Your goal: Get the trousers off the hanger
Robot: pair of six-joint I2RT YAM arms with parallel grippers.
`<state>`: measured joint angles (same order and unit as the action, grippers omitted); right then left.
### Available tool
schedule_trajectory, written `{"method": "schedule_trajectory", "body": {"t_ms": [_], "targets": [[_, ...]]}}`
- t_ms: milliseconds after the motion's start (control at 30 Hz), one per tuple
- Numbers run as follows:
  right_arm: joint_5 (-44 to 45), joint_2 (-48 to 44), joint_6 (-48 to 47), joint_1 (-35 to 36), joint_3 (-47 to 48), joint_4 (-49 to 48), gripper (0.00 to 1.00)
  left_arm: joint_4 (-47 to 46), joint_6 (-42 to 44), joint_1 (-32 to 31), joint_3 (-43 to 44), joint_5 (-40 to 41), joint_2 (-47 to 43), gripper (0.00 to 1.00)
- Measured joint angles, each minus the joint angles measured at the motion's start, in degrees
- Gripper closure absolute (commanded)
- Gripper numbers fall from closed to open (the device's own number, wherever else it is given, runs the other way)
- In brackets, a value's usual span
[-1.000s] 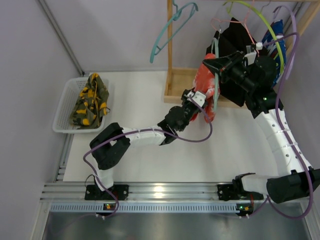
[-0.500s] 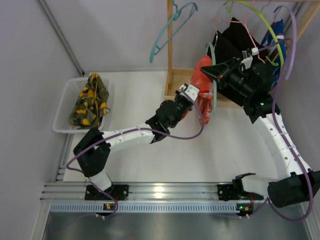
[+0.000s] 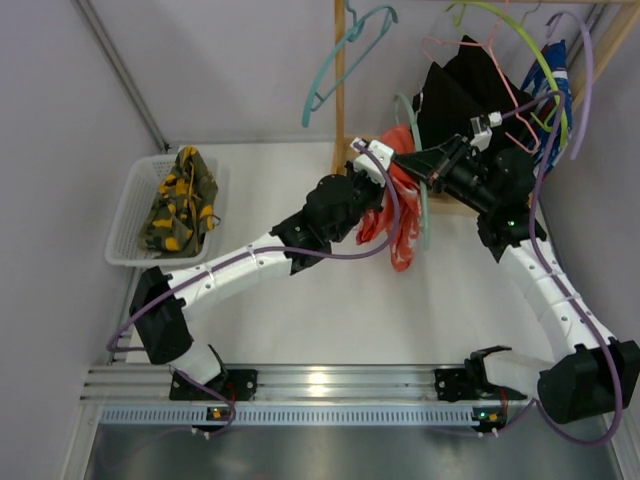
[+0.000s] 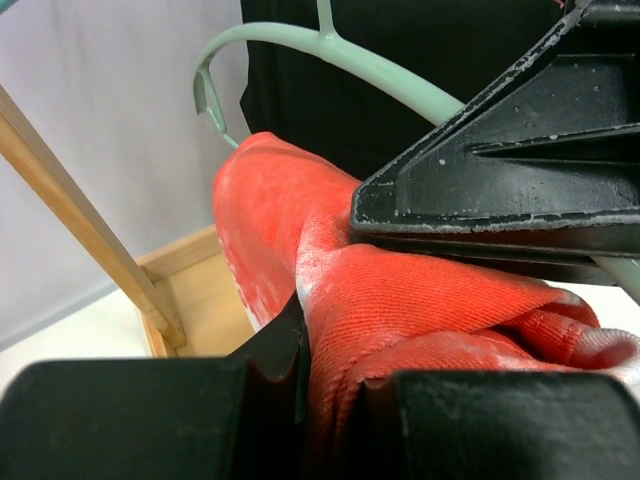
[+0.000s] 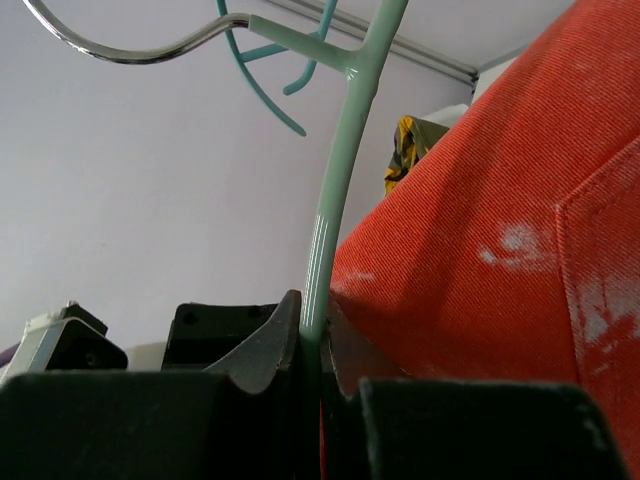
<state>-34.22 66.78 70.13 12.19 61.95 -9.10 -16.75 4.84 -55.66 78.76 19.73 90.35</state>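
Red-orange trousers (image 3: 396,228) with white marks hang over a mint-green hanger (image 3: 426,212) in front of the wooden rack. My left gripper (image 3: 372,172) is shut on a fold of these trousers (image 4: 430,300) near their top, cloth pinched between its fingers (image 4: 285,350). My right gripper (image 3: 408,160) is shut on the hanger's thin stem (image 5: 338,180), with the red cloth (image 5: 500,250) pressed against it. Black trousers (image 3: 455,92) hang on a pink hanger behind. Camouflage trousers (image 3: 180,200) lie in the basket.
A white basket (image 3: 128,215) stands at the left. The wooden rack (image 3: 345,165) rises at the back, with a bare teal hanger (image 3: 345,50) and other hangers on its rail. The right gripper's black fingers (image 4: 500,170) sit just above the left gripper's hold.
My left gripper has risen toward the rack and shut on the red trousers. My right gripper has swung the hanger leftward and lower, and the trousers now hang more spread out.
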Motion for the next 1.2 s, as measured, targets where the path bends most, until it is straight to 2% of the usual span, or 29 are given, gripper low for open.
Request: {"method": "schedule_trajectory", "body": {"t_ms": [333, 533, 700, 933, 1200], "targets": [[-4.04, -1.29, 2.01, -3.63, -7.74, -6.73, 1.00, 13.62, -1.33, 0.00, 4.96, -1.25, -1.42, 1.00], [-5.29, -1.27, 2.84, -6.03, -12.24, -8.94, 1.00, 18.97, -0.96, 0.04, 11.74, -1.49, -2.99, 1.00], [-5.29, -1.09, 1.40, -6.73, -13.90, -9.88, 1.00, 20.15, 0.28, 0.00, 18.08, -0.96, -3.96, 1.00], [-4.22, 0.79, -5.16, -7.69, -17.59, -7.93, 1.00, 18.97, 1.22, 0.00, 26.71, 0.09, -5.09, 1.00], [-3.54, 2.43, -9.25, -8.96, -19.34, -3.63, 1.00, 16.50, 0.81, 0.13, 26.36, 0.74, -14.08, 1.00]]}}
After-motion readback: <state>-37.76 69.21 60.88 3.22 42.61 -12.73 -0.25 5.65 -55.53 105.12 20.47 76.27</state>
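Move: The left hand already pinches the red trousers and the right hand the mint hanger they hang on, whose middle is about 3 cm ahead of and 7 cm to the right of the left hand, level with it. From the left hand the white basket lies some 50 cm left, 10 cm ahead and 32 cm below. From the right hand the trousers' middle is about 4 cm left, 2 cm back and 8 cm down; the black garment is roughly 15 cm ahead, 15 cm right, level. The two hands pull the trousers and the mint hanger apart: the left, its pinch kept, first eases back a little at nearly the same height, then lifts the cloth fast by some 25 cm, swinging left and somewhat back late in the rise as the fingers tilt upward. Meanwhile the right keeps its grip on the hanger's shoulder and draws it down about 16 cm and a little to the right, the fingers tipping slightly downward. ##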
